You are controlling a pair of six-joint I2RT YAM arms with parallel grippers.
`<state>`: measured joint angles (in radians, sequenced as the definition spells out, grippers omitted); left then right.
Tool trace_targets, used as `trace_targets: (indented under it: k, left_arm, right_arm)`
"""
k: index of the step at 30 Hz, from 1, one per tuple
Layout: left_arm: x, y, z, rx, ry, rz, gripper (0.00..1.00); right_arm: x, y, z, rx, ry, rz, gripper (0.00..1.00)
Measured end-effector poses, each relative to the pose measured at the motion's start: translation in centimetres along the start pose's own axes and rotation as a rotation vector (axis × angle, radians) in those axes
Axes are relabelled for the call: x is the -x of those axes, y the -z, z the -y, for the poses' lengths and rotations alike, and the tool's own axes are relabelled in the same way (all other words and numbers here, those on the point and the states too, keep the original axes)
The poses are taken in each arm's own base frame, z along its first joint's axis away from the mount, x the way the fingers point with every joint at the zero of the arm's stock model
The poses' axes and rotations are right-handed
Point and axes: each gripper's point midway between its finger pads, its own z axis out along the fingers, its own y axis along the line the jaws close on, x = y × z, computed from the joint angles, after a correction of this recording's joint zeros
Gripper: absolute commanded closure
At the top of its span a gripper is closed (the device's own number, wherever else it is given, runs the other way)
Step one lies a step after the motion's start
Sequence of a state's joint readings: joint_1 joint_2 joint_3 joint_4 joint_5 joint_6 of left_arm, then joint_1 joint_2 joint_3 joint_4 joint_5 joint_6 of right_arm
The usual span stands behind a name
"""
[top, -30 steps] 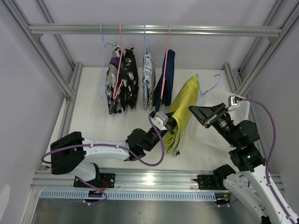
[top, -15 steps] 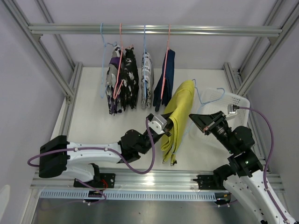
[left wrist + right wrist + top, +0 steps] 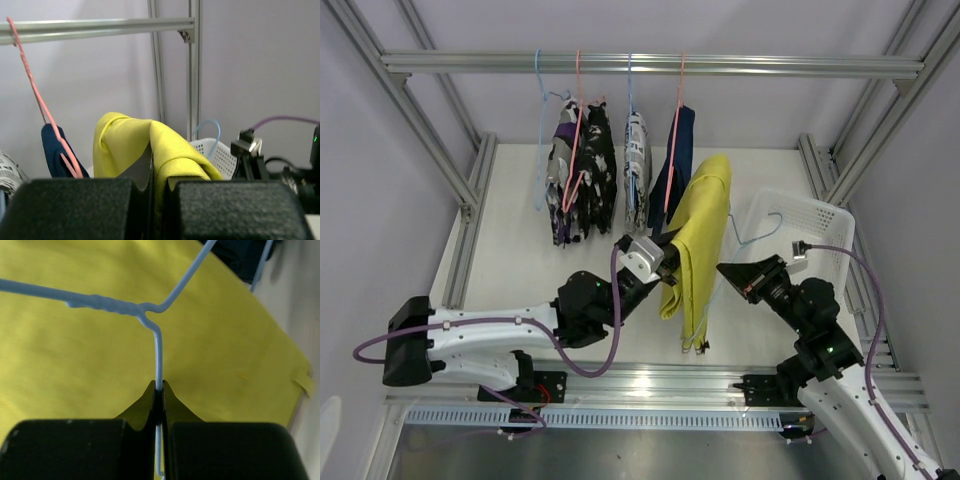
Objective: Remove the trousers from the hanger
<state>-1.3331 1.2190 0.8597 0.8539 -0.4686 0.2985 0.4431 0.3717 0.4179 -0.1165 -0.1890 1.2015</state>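
Observation:
The yellow-green trousers [image 3: 700, 225] hang folded over a light blue wire hanger [image 3: 158, 347], off the rail. My left gripper [image 3: 663, 262] is shut on a fold of them [image 3: 172, 157], the cloth pinched between its pads [image 3: 152, 192]. My right gripper [image 3: 723, 270] is shut on the hanger's wire stem [image 3: 159, 390], just right of the trousers. The hanger's hook [image 3: 768, 222] lies over the basket. Navy trousers [image 3: 678, 160] and patterned trousers [image 3: 582, 180] [image 3: 637, 168] hang from the rail [image 3: 650, 64].
A white perforated basket [image 3: 825, 222] stands at the right of the white table. Pink hangers [image 3: 674, 150] and a bare light blue one [image 3: 540, 120] hang from the rail. Aluminium frame posts [image 3: 470, 175] line both sides.
My left gripper has risen and moved a little leftward, and my right gripper has come down. The yellow-green trousers came along and now hang more upright, and the hanger's hook has dropped over the basket.

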Motion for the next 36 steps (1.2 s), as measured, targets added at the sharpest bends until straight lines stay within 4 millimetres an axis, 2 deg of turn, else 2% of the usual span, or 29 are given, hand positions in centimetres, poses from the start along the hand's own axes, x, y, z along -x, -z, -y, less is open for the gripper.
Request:
trace_targets:
  k: [5,17,24,28,32,36]
  left_arm:
    - [3.3,-0.4,-1.1,0.024,-0.005,0.038,1.00]
    - [9.7,-0.5,-3.7,0.068,-0.020,0.082,0.99]
    - [12.6,1.5,-6.2,0.100,-0.023,0.068,0.99]
    - [13.4,3.2,-7.9,0.125,-0.026,0.040,1.00]
    - [13.7,5.2,-9.5,0.147,-0.017,0.011,0.99]
    - [12.9,7.2,-10.4,0.149,-0.026,-0.026,0.99]
  right_arm:
    - [-0.9,-0.7,2.8,-0.032,-0.021,-0.014,1.00]
    - [-1.9,-1.2,4.5,-0.024,-0.020,-0.042,1.00]
    - [-2.6,-1.3,5.8,-0.100,0.085,-0.104,1.00]
    - [-1.4,-1.2,3.1,-0.116,0.220,-0.127,1.00]
    - [0.6,-1.2,-1.9,-0.083,0.372,-0.122,1.00]
    - [2.2,-1.5,-5.3,-0.077,0.496,-0.127,1.00]
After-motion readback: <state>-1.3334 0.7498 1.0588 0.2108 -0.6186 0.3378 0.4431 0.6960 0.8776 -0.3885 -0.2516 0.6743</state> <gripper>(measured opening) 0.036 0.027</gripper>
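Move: The left hand has the yellow trousers pinched; their middle hangs some 5 cm to its right and 10 cm below. The blue hanger's middle is about 7 cm to its right, 2 cm back and 12 cm lower. The navy trousers hang about 18 cm ahead, 5 cm lower. From the right hand, on the hanger wire, the yellow trousers are about 5 cm left and 3 cm ahead, roughly level, and the white basket 20 cm right, 5 cm ahead, 20 cm down. Left hand draws the pinched trousers up, then left about 15 cm off the hanger; right, still gripping, dips, then lifts. ##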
